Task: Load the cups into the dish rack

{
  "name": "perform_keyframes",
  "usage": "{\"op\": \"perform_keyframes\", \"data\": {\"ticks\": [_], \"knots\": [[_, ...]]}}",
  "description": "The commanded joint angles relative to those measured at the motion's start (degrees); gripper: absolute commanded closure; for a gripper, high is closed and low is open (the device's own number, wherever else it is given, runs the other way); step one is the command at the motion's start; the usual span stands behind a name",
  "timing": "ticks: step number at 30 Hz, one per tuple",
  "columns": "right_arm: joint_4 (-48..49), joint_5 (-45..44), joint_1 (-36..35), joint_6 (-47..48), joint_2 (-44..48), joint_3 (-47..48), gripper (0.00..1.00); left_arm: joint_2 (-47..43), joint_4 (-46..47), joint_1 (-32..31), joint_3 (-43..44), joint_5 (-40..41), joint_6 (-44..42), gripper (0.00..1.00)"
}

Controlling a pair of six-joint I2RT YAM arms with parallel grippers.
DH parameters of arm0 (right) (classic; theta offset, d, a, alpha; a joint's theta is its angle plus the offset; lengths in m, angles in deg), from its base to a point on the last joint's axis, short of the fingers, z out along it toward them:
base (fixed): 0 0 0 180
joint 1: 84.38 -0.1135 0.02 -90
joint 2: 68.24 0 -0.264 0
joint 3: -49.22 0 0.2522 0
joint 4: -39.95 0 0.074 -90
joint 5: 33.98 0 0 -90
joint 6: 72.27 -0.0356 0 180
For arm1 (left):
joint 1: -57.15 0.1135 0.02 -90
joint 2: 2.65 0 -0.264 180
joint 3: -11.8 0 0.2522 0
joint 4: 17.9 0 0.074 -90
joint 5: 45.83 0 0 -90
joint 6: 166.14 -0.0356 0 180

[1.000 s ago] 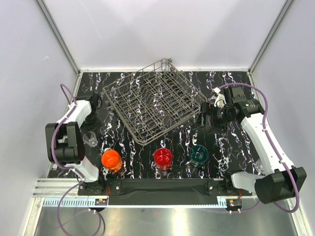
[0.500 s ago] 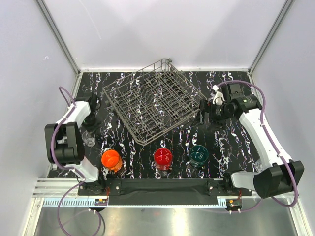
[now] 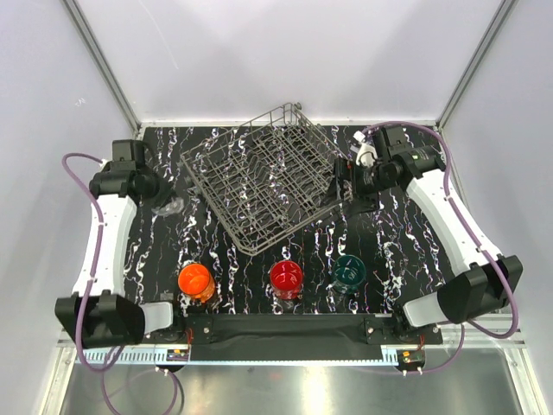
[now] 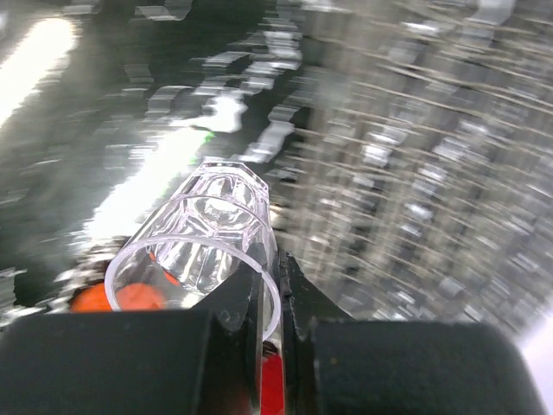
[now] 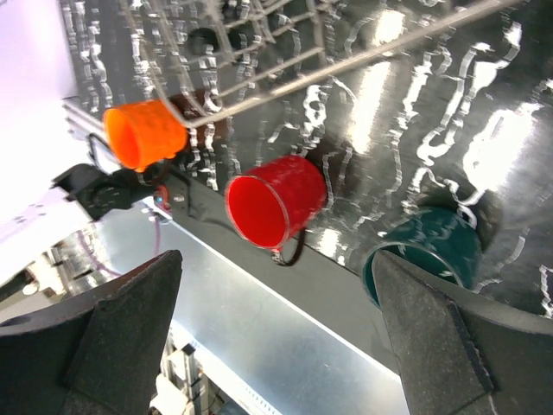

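My left gripper [image 3: 162, 199] is shut on the rim of a clear cup [image 3: 172, 207], held in the air just left of the dish rack [image 3: 268, 177]. In the left wrist view the clear cup [image 4: 207, 246] points away, one wall pinched between the fingers [image 4: 298, 298], with the rack [image 4: 423, 164] blurred behind. Orange [image 3: 196, 281], red [image 3: 286, 277] and teal [image 3: 350, 271] cups stand in a row near the front. My right gripper [image 3: 346, 186] hangs open at the rack's right corner. Its view looks down on the orange [image 5: 145, 134], red [image 5: 276, 201] and teal [image 5: 428, 251] cups.
The table [image 3: 406, 251] is black with white marbling and closed in by white walls. A black bar [image 3: 285, 327] runs along its front edge between the arm bases. The rack sits turned at an angle, with its far corner tipped up.
The left gripper closed on the clear cup at the table's left side, then lifted it up and back toward the rack. The right arm shifted back toward the rack's right corner.
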Motion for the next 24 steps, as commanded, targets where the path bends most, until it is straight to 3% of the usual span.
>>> {"op": "perform_keyframes", "data": {"ticks": [1, 6, 8, 9, 10, 11, 13, 17, 21, 24], "knots": [[2.0, 4.2, -1.3, -1.9, -1.3, 4.1, 0.0, -3.6, 6.7, -1.4, 2.8, -14.3, 1.1, 1.0], [8.0, 9.7, -2.5, -7.4, -2.3, 4.9, 0.0, -7.4, 22.0, -4.6, -2.1, -29.6, 8.4, 1.0], [10.3, 13.0, -2.7, -9.3, -2.3, 4.9, 0.01, -9.9, 36.0, -7.4, -5.9, -33.9, 13.8, 1.0], [13.7, 15.0, -3.0, -11.2, -2.3, 4.9, 0.01, -10.9, 42.6, -8.1, -11.3, -37.0, 20.7, 1.0], [15.8, 18.6, -3.0, -12.6, -2.1, 4.6, 0.01, -11.6, 56.1, -8.9, -13.6, -37.7, 24.0, 1.0], [18.2, 20.2, -3.0, -14.1, -1.9, 4.3, 0.01, -12.5, 61.7, -10.8, -15.4, -37.8, 26.8, 1.0], [25.3, 23.0, -3.2, -18.7, -1.0, 3.5, 0.02, -12.0, 68.9, -13.5, -16.1, -37.7, 30.5, 1.0], [33.7, 25.9, -3.2, -24.7, -0.9, 3.7, 0.03, -10.4, 73.5, -18.9, -13.3, -36.1, 30.4, 1.0], [47.7, 28.2, -3.9, -34.6, -1.5, 1.2, 0.04, -9.4, 87.2, -23.4, -17.2, -32.2, 40.8, 1.0], [52.3, 28.8, -4.6, -38.2, -2.0, 1.7, 0.06, -8.3, 99.0, -26.5, -20.4, -29.2, 46.0, 1.0]]}}
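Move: About 40 cm to the right of the left hand, some 3 cm nearer the base and at similar height, waits the open right gripper. The left fingers already hold the clear cup, which lies roughly 39 cm left, 4 cm ahead and 7 cm below the right hand. The dish rack's middle is about 25 cm right, 13 cm ahead and 17 cm below the left hand. The red cup sits 12 cm left, 8 cm back and 20 cm below the right hand. Swinging right some 23 cm and climbing nearly as much, the left hand keeps its pinch on the clear cup, carries it over the rack towards the right gripper and rolls its wrist over from steeply down to aim across to the right. The right hand, fingers staying wide open, rises about 13 cm and reaches 10 cm left to meet it, tilting its fingers up some 35 to 40 degrees. ##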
